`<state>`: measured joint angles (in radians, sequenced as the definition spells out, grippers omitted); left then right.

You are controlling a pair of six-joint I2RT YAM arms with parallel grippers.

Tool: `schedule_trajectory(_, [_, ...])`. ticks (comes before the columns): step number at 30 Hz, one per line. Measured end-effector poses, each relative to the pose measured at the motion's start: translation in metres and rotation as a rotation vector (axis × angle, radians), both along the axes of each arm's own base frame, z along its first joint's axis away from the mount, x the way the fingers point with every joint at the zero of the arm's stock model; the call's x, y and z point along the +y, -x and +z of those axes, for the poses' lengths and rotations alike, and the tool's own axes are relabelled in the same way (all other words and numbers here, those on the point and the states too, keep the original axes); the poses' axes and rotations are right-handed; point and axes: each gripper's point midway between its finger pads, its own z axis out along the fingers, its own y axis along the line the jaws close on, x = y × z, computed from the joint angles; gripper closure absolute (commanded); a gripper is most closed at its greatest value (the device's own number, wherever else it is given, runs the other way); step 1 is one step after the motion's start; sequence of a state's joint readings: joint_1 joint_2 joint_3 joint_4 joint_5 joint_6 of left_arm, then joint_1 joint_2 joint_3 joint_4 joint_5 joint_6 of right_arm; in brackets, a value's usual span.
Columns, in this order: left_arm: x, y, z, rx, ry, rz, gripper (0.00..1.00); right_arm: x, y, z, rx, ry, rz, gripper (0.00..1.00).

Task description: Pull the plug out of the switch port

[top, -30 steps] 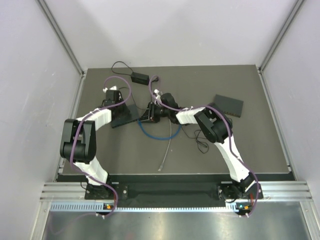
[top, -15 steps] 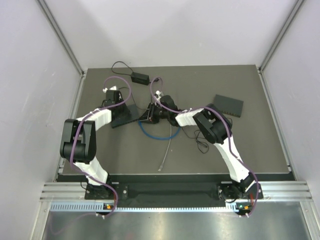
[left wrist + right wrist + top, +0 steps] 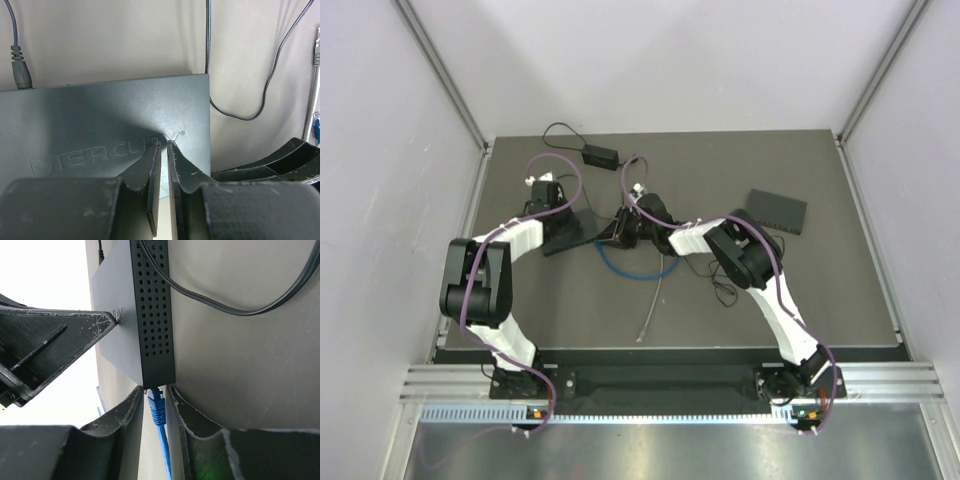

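The dark switch (image 3: 567, 233) lies at the back left of the table, and its top (image 3: 100, 115) fills the lower left of the left wrist view. My left gripper (image 3: 165, 144) is shut, its tips pressed down on that top beside the logo. A blue plug (image 3: 158, 407) sits in the port at the corner of the switch (image 3: 150, 315), its blue cable (image 3: 625, 268) looping toward the front. My right gripper (image 3: 154, 388) straddles the plug, one finger on each side with a thin gap showing on either side. From above it sits at the switch's right end (image 3: 617, 235).
A second dark switch (image 3: 777, 211) lies at the back right. A black power adapter (image 3: 599, 156) and its lead (image 3: 21, 70) run to the switch's rear. A loose grey cable (image 3: 650, 310) trails to the front, and thin black wire (image 3: 235, 112) curls beside the switch.
My right gripper has edged left toward the switch and its jaws have narrowed around the blue plug. The left arm has stayed put.
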<state>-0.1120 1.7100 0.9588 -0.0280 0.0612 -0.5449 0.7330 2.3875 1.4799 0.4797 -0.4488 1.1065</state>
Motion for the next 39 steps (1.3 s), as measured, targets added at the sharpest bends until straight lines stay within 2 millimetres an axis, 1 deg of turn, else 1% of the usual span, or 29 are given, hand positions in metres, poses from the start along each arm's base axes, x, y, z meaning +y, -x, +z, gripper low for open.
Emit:
schedule_trajectory(2, [0.0,0.0,0.0,-0.003,0.001,0.0,0.85,0.001,0.0,0.0,0.002,0.002,-0.01,0.8])
schedule_trajectory(3, [0.0,-0.001,0.0,-0.006,0.001,0.0,0.85,0.001,-0.001,-0.001,0.005,0.004,-0.02,0.84])
schedule_trajectory(4, [0.0,-0.001,0.0,-0.009,0.002,0.0,0.85,0.001,-0.002,-0.001,0.008,0.005,-0.025,1.0])
schedule_trajectory(14, [0.0,-0.002,0.0,-0.017,-0.001,0.004,0.85,0.0,-0.002,-0.003,0.001,0.019,-0.023,1.0])
schedule_trajectory(20, [0.0,-0.002,0.0,-0.018,-0.002,0.005,0.84,0.001,-0.002,-0.001,-0.075,0.118,0.114,1.0])
schedule_trajectory(24, [-0.001,-0.002,0.0,-0.017,0.0,0.002,0.84,-0.005,-0.003,-0.001,-0.124,0.133,0.166,1.0])
schedule_trajectory(27, [-0.007,-0.001,0.0,-0.014,0.01,-0.017,0.84,-0.013,-0.002,-0.003,-0.133,0.134,0.219,1.0])
schedule_trajectory(32, [-0.018,0.001,0.0,-0.008,0.02,-0.047,0.84,-0.026,0.0,-0.001,-0.178,0.204,0.339,1.0])
schedule_trajectory(34, [-0.018,0.001,0.0,-0.004,0.022,-0.048,0.85,-0.027,0.003,0.0,-0.178,0.186,0.373,1.0])
schedule_trajectory(36, [-0.019,0.0,0.0,-0.003,0.024,-0.047,0.84,-0.029,0.012,-0.006,-0.122,0.138,0.364,1.0])
schedule_trajectory(39, [-0.019,0.0,0.0,-0.004,0.028,-0.044,0.84,-0.029,0.017,-0.006,-0.051,0.068,0.269,1.0])
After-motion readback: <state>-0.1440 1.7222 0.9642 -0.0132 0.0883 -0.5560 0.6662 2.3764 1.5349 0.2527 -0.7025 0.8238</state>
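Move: The blue plug sits right between my open right fingertips, in the near side of the black switch. The switch's middle lies some 8 cm to the left of that hand and 3 cm ahead. The blue cable's loop lies about 9 cm back and 9 cm right, the black adapter roughly 24 cm straight ahead. My left fingertips already rest on the switch's top, its middle about 5 cm to their left and 1 cm back. I shut my right fingers on the blue plug and pinch it, turn that wrist some 20 degrees counter-clockwise, and draw it about 3 cm to the right, then nearly 2 cm back, away from the switch. My left fingers stay on top of the switch and go about 2 cm right with it. ##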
